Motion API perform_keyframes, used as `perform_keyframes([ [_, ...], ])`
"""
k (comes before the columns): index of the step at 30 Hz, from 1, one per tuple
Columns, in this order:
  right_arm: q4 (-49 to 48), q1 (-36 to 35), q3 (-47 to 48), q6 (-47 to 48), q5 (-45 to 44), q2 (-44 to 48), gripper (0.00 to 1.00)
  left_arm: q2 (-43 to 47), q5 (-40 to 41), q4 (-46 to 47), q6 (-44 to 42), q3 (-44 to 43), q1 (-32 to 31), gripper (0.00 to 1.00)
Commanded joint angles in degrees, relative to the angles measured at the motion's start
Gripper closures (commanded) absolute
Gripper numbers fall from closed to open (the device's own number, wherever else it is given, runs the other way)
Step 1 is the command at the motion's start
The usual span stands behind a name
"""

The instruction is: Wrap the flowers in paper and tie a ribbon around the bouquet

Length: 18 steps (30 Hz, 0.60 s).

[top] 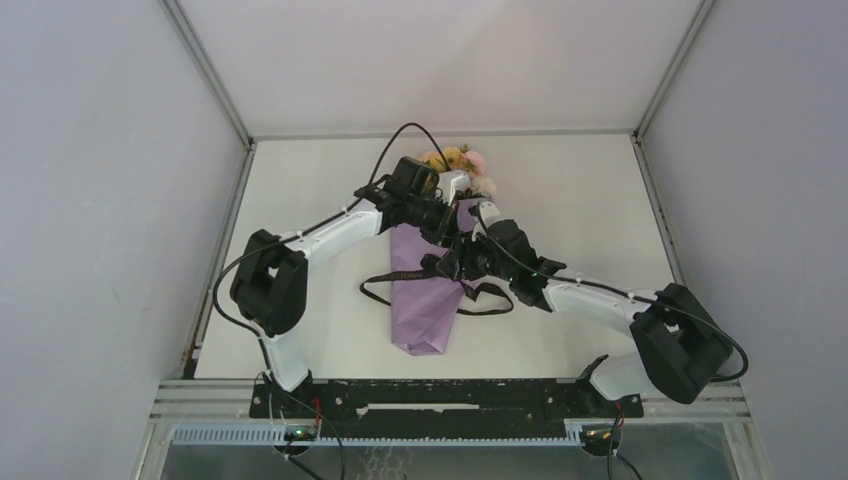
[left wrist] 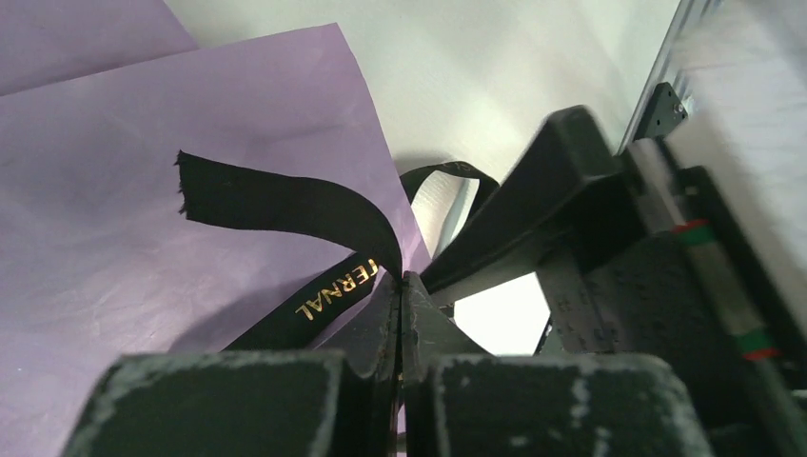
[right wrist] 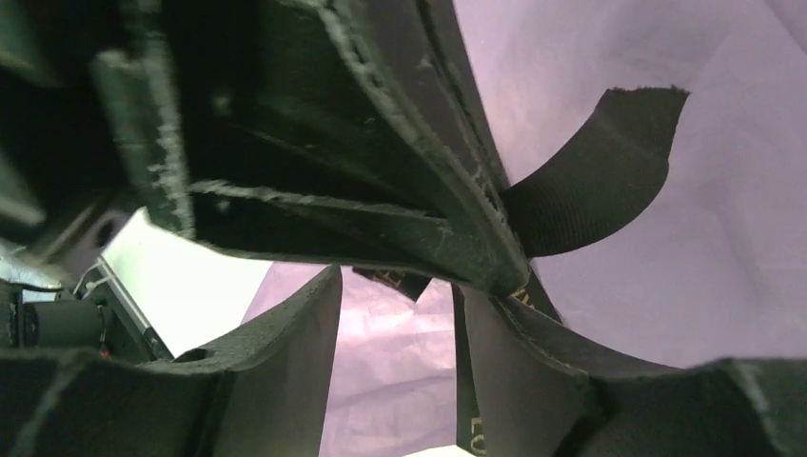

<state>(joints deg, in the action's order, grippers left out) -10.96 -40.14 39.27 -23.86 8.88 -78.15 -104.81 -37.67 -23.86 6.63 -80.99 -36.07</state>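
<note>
The bouquet lies on the white table (top: 580, 200), flowers (top: 456, 160) pointing to the far side and stems inside a lilac-purple paper (top: 420, 310) cone. A black ribbon (top: 378, 287) with gold lettering crosses the cone, and its loops spill out on both sides. My left gripper (left wrist: 403, 286) is shut on the ribbon (left wrist: 276, 195), whose frayed end curls up over the paper (left wrist: 114, 238). Just in front of it, my right gripper (right wrist: 395, 314) stands open. Paper and ribbon show in its gap. A strip of ribbon (right wrist: 471, 419) lies against one finger.
Both arms meet over the middle of the cone, their black cables arching above it. Grey enclosure walls (top: 110, 200) close in the table on three sides. A metal rail (top: 450, 395) with the arm bases runs along the near edge.
</note>
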Motion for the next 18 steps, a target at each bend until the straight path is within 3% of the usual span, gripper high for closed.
perform_keyframes([
  [1,-8.4,0.0,0.5,-3.1,-1.9,-2.3,0.48,1.2,-2.0,1.8,1.6,-0.9,-0.2,1.00],
  [6,-10.6,1.5,0.5,-4.5,0.3,-4.5,0.97,1.7,-2.2,0.8,0.3,0.0,-0.2,1.00],
  [8,-10.4,2.8,0.3,-4.4,1.8,-5.2,1.00,2.0,-2.6,-1.5,-1.9,-0.3,-0.1,0.94],
  [11,-9.8,4.9,-1.1,-4.1,2.9,-4.0,1.00,2.9,0.7,-8.8,-9.3,-1.9,0.1,0.60],
  [13,-8.8,5.4,-1.3,-3.0,3.7,-2.9,1.00,4.0,5.2,-12.7,-14.6,-2.4,0.8,0.48],
  [18,-5.9,5.9,-1.3,-1.2,4.9,-1.5,1.00,6.9,21.1,-12.2,-21.2,0.6,2.4,0.45],
])
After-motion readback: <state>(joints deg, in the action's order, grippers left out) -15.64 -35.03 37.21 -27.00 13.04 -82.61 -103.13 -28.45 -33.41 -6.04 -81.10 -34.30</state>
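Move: The left fingers already pinch the ribbon tail, right at their tips. The open right fingers have it about 1 cm ahead, 1 cm to the left and 1 cm below. On the paper, the ribbon crossing lies roughly 2 cm back, 5 cm left and 8 cm below the right hand; the ribbon's right loop is about 9 cm back, 7 cm right and 9 cm below it; the flowers stand some 18 cm ahead, level sideways, 5 cm below. Forward and down by about a centimetre each, the right hand shuts its fingers on the ribbon tail beside the left fingertips, then draws it some 2 cm right and a little lower. The left hand holds still until those fingers are shut, then opens about halfway, lets go and speeds off nearly 5 cm left and 2 cm down over the crossing, its fingers tipping steeper by some 10 degrees. ##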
